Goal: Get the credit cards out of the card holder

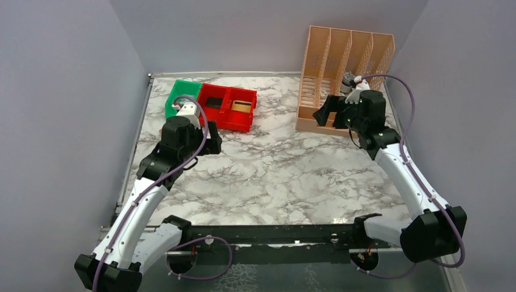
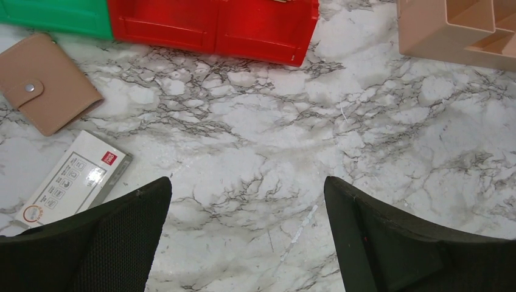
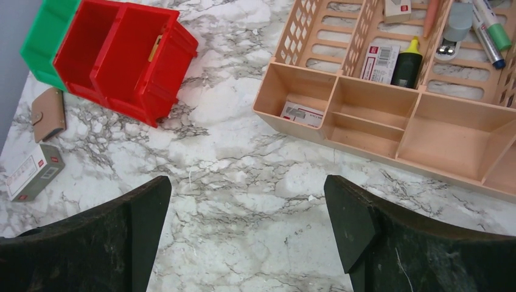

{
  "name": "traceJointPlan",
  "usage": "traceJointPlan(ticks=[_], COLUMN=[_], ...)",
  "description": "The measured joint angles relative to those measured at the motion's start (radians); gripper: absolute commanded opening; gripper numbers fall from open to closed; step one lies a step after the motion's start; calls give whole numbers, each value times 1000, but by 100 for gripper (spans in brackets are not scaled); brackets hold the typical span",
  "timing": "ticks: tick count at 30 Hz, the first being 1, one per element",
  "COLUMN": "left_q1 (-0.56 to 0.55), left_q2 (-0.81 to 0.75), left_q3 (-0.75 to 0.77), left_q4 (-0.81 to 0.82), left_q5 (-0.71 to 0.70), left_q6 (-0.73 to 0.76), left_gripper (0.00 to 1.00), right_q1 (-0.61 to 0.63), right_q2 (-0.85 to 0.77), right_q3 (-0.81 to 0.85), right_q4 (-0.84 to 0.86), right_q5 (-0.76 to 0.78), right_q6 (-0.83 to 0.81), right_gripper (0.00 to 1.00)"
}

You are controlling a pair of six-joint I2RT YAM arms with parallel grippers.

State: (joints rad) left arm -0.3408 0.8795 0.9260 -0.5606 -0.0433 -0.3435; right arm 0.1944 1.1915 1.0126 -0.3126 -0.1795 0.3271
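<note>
The card holder [image 2: 45, 82] is a brownish-pink wallet lying shut on the marble table, its snap tab fastened; it also shows at the left edge of the right wrist view [image 3: 48, 114]. In the top view my left arm hides it. The credit cards are hidden. My left gripper [image 2: 246, 182] hovers open over bare marble, to the right of and nearer than the card holder, with nothing between its fingers. My right gripper [image 3: 246, 182] is open too, held above the table in front of the peach organizer, far to the right of the card holder.
A red double bin [image 1: 227, 106] and a green bin [image 1: 182, 94] stand at the back left, just beyond the card holder. A white boxed item [image 2: 73, 179] lies beside the holder. A peach slotted organizer [image 1: 344, 73] with pens and small boxes stands back right.
</note>
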Motion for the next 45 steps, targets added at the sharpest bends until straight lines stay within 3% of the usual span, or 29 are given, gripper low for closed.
traceJointPlan(ticks=[8,15,28,38,45], left_q1=[2,2,2,3,6], left_q2=[-36,-127,-137,-83,-42], left_q3=[-72,-179,-235,-235,-235], left_q4=[20,66,108,112,117], left_q5=[-72,-143,-173,-172,-171], left_q6=[-6,-14,-21,-22,-21], left_gripper=[99,99,99,99,99], right_q1=[0,0,-50,-207,-223], right_q2=[14,188,505,671,774], right_q3=[12,140,388,517,572], right_q4=[-2,-18,-111,-145,-152], right_q5=[-23,-83,378,417,436], right_q6=[-26,-62,-78,-63,-51], right_gripper=[99,99,99,99,99])
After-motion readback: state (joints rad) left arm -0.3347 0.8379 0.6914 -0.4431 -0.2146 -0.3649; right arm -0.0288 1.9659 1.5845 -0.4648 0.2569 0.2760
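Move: The brown card holder lies about 14 cm ahead of the left hand, 17 cm to its left and some 21 cm below; the white box is 6 cm ahead and 17 cm left, the red bins 25 cm ahead and 7 cm right. The right hand is heading for the desk organizer's two right-hand slots, roughly 21 cm ahead, 16 cm right and 19 cm below, with the blister pack some 4 cm farther right of their middle. The right hand, empty and wide open, reaches forward and then sweeps right and down over the organizer's right-hand slots, about 16 cm right, 15 cm forward and 11 cm down, while the wrist turns some 30 degrees clockwise, dips its left side and tips its fingers farther down. Meanwhile the left hand, also open, first goes left and down and then keeps sinking, about 7 cm lower and 3 cm left in all, swinging a little counter-clockwise and coming nearer the card holder, which it does not touch. ##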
